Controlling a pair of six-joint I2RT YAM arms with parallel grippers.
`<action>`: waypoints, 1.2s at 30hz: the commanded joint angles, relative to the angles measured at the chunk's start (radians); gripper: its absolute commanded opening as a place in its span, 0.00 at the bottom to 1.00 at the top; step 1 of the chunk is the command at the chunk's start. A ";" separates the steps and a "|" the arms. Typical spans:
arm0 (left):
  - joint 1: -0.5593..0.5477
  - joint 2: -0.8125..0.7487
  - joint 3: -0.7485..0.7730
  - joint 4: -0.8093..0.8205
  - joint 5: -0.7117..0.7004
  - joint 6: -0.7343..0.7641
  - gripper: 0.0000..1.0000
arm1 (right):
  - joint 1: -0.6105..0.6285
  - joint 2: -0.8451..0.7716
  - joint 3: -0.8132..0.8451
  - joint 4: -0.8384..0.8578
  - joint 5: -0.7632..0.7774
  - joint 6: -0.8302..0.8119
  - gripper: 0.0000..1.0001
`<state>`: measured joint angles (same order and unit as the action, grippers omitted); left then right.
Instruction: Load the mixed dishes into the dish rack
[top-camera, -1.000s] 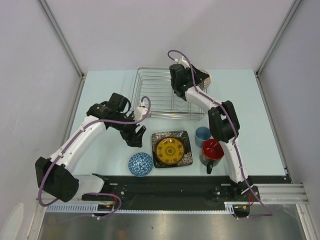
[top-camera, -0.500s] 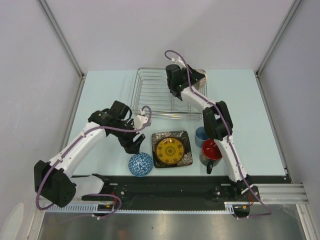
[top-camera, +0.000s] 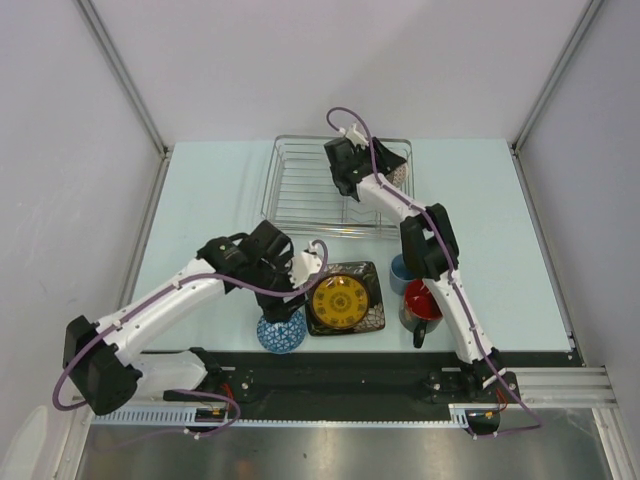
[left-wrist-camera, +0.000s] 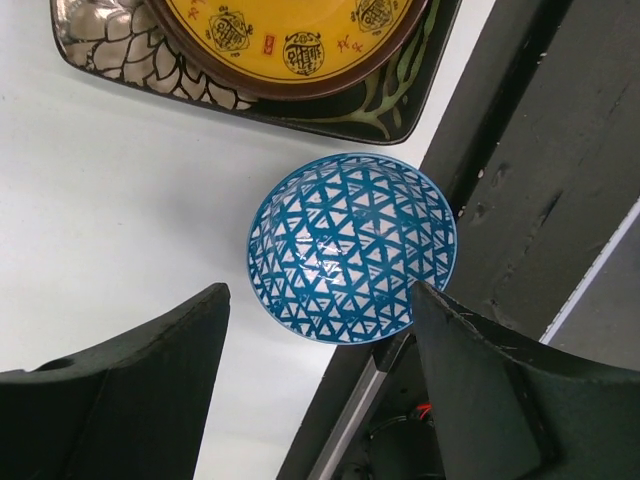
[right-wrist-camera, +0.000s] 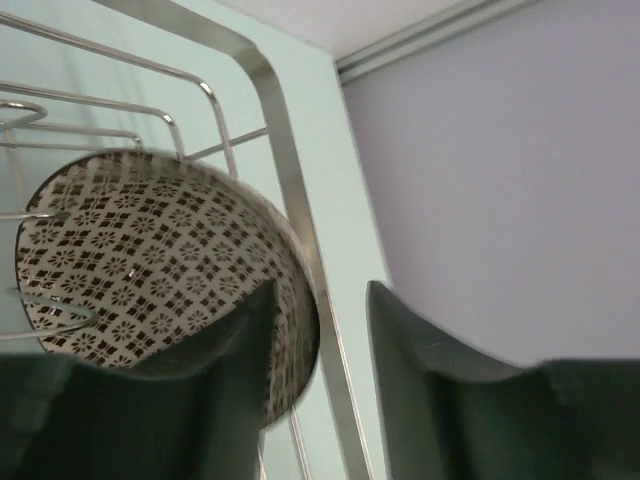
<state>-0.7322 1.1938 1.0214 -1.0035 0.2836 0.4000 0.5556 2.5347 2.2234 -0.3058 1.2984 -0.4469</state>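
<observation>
The dish rack (top-camera: 310, 190) stands at the back of the table. A pinkish-beige patterned bowl (right-wrist-camera: 150, 250) leans on edge in its far right corner (top-camera: 403, 176). My right gripper (right-wrist-camera: 320, 295) is open astride the bowl's rim, one finger inside the bowl, the other finger (right-wrist-camera: 420, 380) outside and clear of it. My left gripper (left-wrist-camera: 320, 290) hangs open over the blue patterned bowl (left-wrist-camera: 350, 247), which stands upright near the front edge (top-camera: 280, 333). The dark square plate (top-camera: 344, 298), light-blue cup (top-camera: 404, 270) and red mug (top-camera: 424, 300) sit to its right.
A black rail (left-wrist-camera: 540, 200) runs along the table's near edge right beside the blue bowl. The plate's corner (left-wrist-camera: 130, 70) lies just beyond the bowl. The rack's wire rim (right-wrist-camera: 285, 150) passes between my right fingers; the grey wall is close behind it.
My left arm has moved slightly, from just behind the blue bowl to above it. My right gripper has opened off the patterned bowl and shifted slightly left.
</observation>
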 joint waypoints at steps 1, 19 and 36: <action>-0.062 0.058 0.032 0.028 -0.124 -0.119 0.79 | 0.013 -0.048 0.103 -0.175 -0.060 0.189 0.61; -0.234 0.165 0.115 0.006 -0.196 -0.385 0.56 | -0.031 -0.444 0.122 -0.435 -0.249 0.442 0.86; -0.257 0.119 -0.052 0.117 -0.248 -0.613 0.54 | -0.091 -0.702 0.062 -0.578 -0.341 0.583 0.84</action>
<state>-0.9802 1.3277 0.9703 -0.9432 0.0551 -0.1406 0.4648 1.8591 2.2902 -0.8211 0.9909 0.0807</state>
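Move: The brown-patterned bowl stands in the rack with its rim between the right fingers, its middle about 5 cm below that hand, 1 cm back and 2 cm left; the rack's middle is some 14 cm left, 4 cm back and 10 cm down. The blue bowl lies about 10 cm below the left hand, 2 cm back and 1 cm right. The yellow bowl on the square plate is some 15 cm right of that hand, 5 cm ahead and as low. The brown bowl's rim comes free as the right fingers, already parting, open wide; that hand then lifts about 26 cm, drawing back and right out of the rack while its wrist rolls and tips up. Over the blue bowl, the left hand sinks some 4 cm, easing back and right, turns counter-clockwise and partly narrows its fingers; no touch is visible. ##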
